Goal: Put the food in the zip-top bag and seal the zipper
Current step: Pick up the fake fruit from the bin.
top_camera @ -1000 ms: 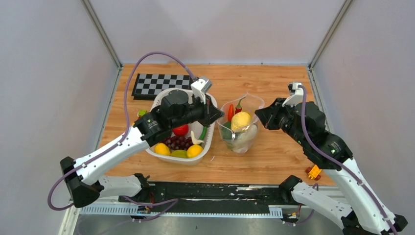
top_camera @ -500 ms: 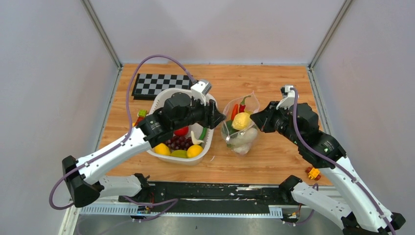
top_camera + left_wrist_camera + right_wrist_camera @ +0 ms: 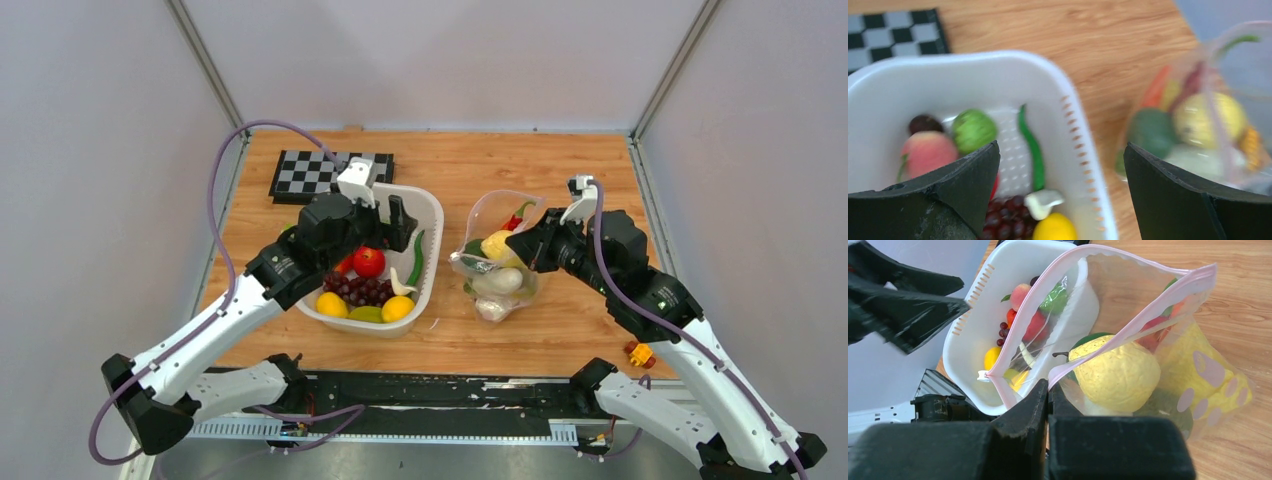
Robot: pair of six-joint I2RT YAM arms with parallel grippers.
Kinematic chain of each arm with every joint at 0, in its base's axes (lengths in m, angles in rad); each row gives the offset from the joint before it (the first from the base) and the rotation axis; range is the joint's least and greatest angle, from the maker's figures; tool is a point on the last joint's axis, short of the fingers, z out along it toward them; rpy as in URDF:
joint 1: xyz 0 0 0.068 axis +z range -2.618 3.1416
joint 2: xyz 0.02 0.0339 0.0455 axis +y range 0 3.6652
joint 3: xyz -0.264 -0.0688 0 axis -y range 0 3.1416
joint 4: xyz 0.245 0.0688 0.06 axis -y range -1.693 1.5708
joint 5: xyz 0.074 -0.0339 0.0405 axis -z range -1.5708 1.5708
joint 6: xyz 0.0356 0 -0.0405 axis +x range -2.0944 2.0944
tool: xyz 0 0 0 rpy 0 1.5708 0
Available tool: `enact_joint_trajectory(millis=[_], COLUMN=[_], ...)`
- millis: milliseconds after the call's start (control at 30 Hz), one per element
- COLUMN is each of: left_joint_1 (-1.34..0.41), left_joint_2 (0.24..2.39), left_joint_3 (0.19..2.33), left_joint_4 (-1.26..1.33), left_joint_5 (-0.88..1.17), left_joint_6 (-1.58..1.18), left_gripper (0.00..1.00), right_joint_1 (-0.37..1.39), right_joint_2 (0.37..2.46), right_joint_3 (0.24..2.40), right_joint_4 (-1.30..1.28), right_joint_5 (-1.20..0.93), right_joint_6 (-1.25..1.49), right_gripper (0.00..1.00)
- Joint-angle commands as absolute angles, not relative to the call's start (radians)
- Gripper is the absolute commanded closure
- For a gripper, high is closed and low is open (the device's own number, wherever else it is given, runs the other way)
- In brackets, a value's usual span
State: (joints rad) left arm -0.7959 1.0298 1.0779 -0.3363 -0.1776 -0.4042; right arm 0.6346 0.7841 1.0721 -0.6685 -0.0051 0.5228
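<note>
The zip-top bag (image 3: 500, 265) hangs tilted above the wood right of the white basket (image 3: 428, 215), holding a yellow fruit (image 3: 497, 245), a white cabbage (image 3: 500, 282) and a red chili (image 3: 515, 220). My right gripper (image 3: 520, 245) is shut on the near pink zipper (image 3: 1128, 327) strip at the bag's mouth, which gapes open. My left gripper (image 3: 385, 225) hangs open and empty over the basket's right part. More food sits in the basket: a tomato (image 3: 369, 262), grapes (image 3: 362, 290), lemons (image 3: 332, 305), garlic (image 3: 1043, 202), a green chili (image 3: 1030, 145) and a peach (image 3: 925, 150).
A black-and-white checkerboard (image 3: 310, 172) lies at the back left behind the basket. A small orange object (image 3: 640, 352) rests near the front right edge. Grey walls enclose the table on three sides.
My left gripper let go of the bag's left rim, opened wide and drew back left over the basket. The bag slumped, and my right gripper shifted slightly left with its edge.
</note>
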Motion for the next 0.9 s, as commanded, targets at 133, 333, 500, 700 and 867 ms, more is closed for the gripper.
enact_joint_trajectory(millis=[133,333,500,700,867], left_joint_1=[-0.611,-0.560,-0.560,-0.560,-0.560], left_joint_2=[1.067,1.183,1.260,1.375,1.431], left_joint_3=[0.890,0.835,0.813,0.819,0.824], left_joint_4=[-0.389,-0.380,-0.346,-0.334,-0.331], left_joint_5=[-0.291,-0.241,-0.253,-0.256,-0.272], left_joint_6=[-0.452,-0.480,-0.484,-0.502,-0.506], left_gripper=[0.00,0.00,0.00,0.00,0.06], right_joint_1=[0.635,0.635,0.636,0.635,0.635], right_joint_2=[0.788,0.787,0.787,0.782,0.766], right_joint_3=[1.085,1.082,1.076,1.076,1.073], right_joint_4=[-0.607,-0.607,-0.601,-0.605,-0.613], right_joint_5=[-0.028,-0.026,-0.029,-0.033,-0.020], right_joint_6=[0.521,0.519,0.519,0.520,0.521], right_gripper=[1.00,1.00,1.00,1.00,0.99])
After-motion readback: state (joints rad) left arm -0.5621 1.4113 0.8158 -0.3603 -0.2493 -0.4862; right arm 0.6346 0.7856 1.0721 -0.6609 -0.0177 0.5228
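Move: The red apple in the bin lies about 8 cm to the left hand's left, 5 cm ahead and some 27 cm below. Around it, the peach sits 5 cm farther out and 4 cm to its left, the green artichoke 7 cm beyond and 3 cm to its right, the grapes 6 cm nearer and 2 cm left, and the green chili level with it, 10 cm to its right. From the right hand, the apple is roughly 29 cm left, 10 cm ahead and 27 cm below. The left hand, fingers already wide open, dives about 24 cm down into the bin towards the red apple, swinging some 9 cm left and 3 cm forward in the first half and then sinking almost straight down, until the fingertips stand just above the apple, one on either side. On the way the wrist tips the fingers down by about 30 degrees, with its left side rising and a turn of some 20 degrees counter-clockwise, while the right hand stays in place and keeps its pinch on the bag's rim, holding the mouth open. ##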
